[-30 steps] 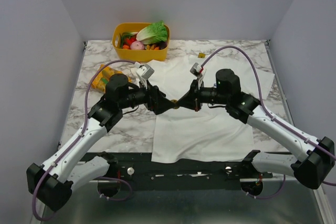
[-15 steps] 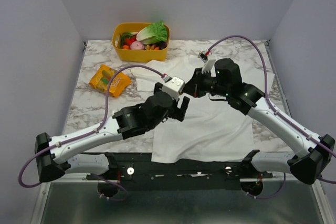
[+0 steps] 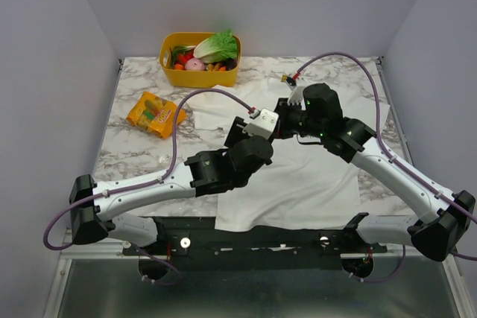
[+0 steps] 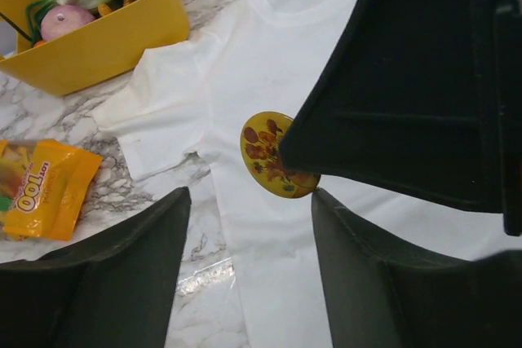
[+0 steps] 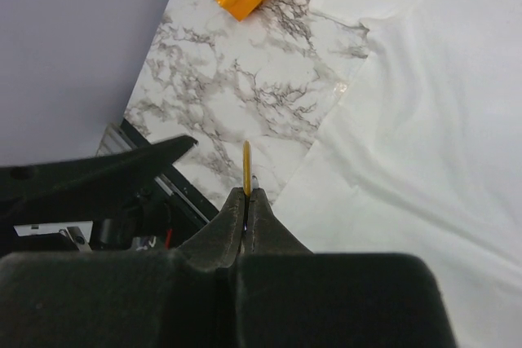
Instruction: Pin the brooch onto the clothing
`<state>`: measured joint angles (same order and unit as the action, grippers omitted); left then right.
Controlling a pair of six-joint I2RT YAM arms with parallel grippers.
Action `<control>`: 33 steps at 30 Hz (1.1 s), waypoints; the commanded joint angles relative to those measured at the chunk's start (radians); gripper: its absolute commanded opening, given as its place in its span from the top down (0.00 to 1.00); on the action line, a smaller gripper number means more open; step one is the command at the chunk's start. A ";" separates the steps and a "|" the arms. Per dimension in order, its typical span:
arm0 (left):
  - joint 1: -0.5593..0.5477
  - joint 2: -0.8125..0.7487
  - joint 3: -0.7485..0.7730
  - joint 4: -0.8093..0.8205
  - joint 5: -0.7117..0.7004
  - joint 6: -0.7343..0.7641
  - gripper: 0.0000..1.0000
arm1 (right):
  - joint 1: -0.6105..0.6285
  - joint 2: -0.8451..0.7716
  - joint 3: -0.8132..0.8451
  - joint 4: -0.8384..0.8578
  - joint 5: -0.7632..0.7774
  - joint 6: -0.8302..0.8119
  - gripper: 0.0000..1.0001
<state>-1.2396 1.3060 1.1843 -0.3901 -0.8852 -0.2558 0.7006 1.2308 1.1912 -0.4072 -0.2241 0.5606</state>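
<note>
The brooch (image 4: 276, 154) is a small yellow disc with a flower picture, hanging above the chest of the clothing (image 4: 269, 55), a white T-shirt spread flat on the marble table. My right gripper (image 5: 246, 193) is shut on the brooch (image 5: 246, 167), which shows edge-on sticking out past the fingertips. My left gripper (image 4: 250, 199) is open with nothing between its fingers, and it sits just below and in front of the brooch. In the top view the two wrists meet over the upper part of the clothing (image 3: 298, 184), and the brooch is hidden there.
A yellow basket (image 3: 198, 76) of vegetables stands at the back left. An orange snack packet (image 3: 155, 113) lies on the marble (image 3: 134, 154) left of the shirt. A yellow collar tag (image 3: 286, 78) marks the shirt's far end. Grey walls close in the sides.
My left arm has swung right and forward, bringing its gripper under the right one, with its jaws a little narrower. The right gripper has pulled back towards the collar with the brooch.
</note>
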 commanded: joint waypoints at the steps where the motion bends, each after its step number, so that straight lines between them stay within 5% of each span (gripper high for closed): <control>1: -0.008 0.013 0.008 0.066 -0.070 0.044 0.37 | -0.004 0.002 0.022 -0.024 0.011 0.016 1.00; 10: -0.008 0.006 -0.045 0.213 0.006 0.105 0.41 | -0.004 -0.005 0.019 -0.018 -0.041 0.019 0.99; 17: 0.025 0.027 -0.040 0.234 0.018 0.092 1.00 | -0.004 -0.028 0.011 -0.015 -0.067 0.018 0.99; 19: 0.051 0.019 -0.049 0.234 0.032 0.067 1.00 | -0.003 -0.034 0.011 -0.012 -0.075 0.010 0.98; 24: 0.120 -0.068 -0.115 0.255 0.159 0.018 1.00 | -0.006 -0.048 0.008 -0.001 -0.100 -0.014 0.81; 27: 0.173 -0.147 -0.170 0.284 0.273 -0.010 1.00 | -0.013 -0.062 0.001 0.010 -0.089 -0.024 0.58; 29: 0.195 -0.191 -0.196 0.293 0.327 -0.022 1.00 | -0.021 -0.071 -0.004 0.016 -0.080 -0.031 0.56; 33: 0.248 -0.318 -0.268 0.298 0.435 -0.037 1.00 | -0.035 -0.106 -0.019 0.022 -0.055 -0.060 0.34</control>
<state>-1.0264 1.1080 0.9668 -0.1406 -0.6052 -0.2485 0.6800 1.1694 1.1919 -0.3874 -0.2783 0.5365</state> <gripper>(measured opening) 0.009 0.554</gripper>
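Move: The brooch stands upright in my right fingertips, about 1 cm forward and 1 cm left of that hand, about level with it. From my open left hand it is some 3 cm right, 2 cm ahead and 1 cm lower. The white shirt lies about 25 cm below, its middle roughly 10 cm ahead and 15 cm right of my left hand; the orange snack bag is about 25 cm ahead and 35 cm left. I slide my left hand about 2.5 cm right to the brooch and shut its fingers on the rim while my right hand keeps its pinch. Then my right fingers open about halfway and that hand rises some 2 cm, while my left, rolling about 10 degrees with its left side dipping, carries the brooch about 5 cm left and a little forward. ##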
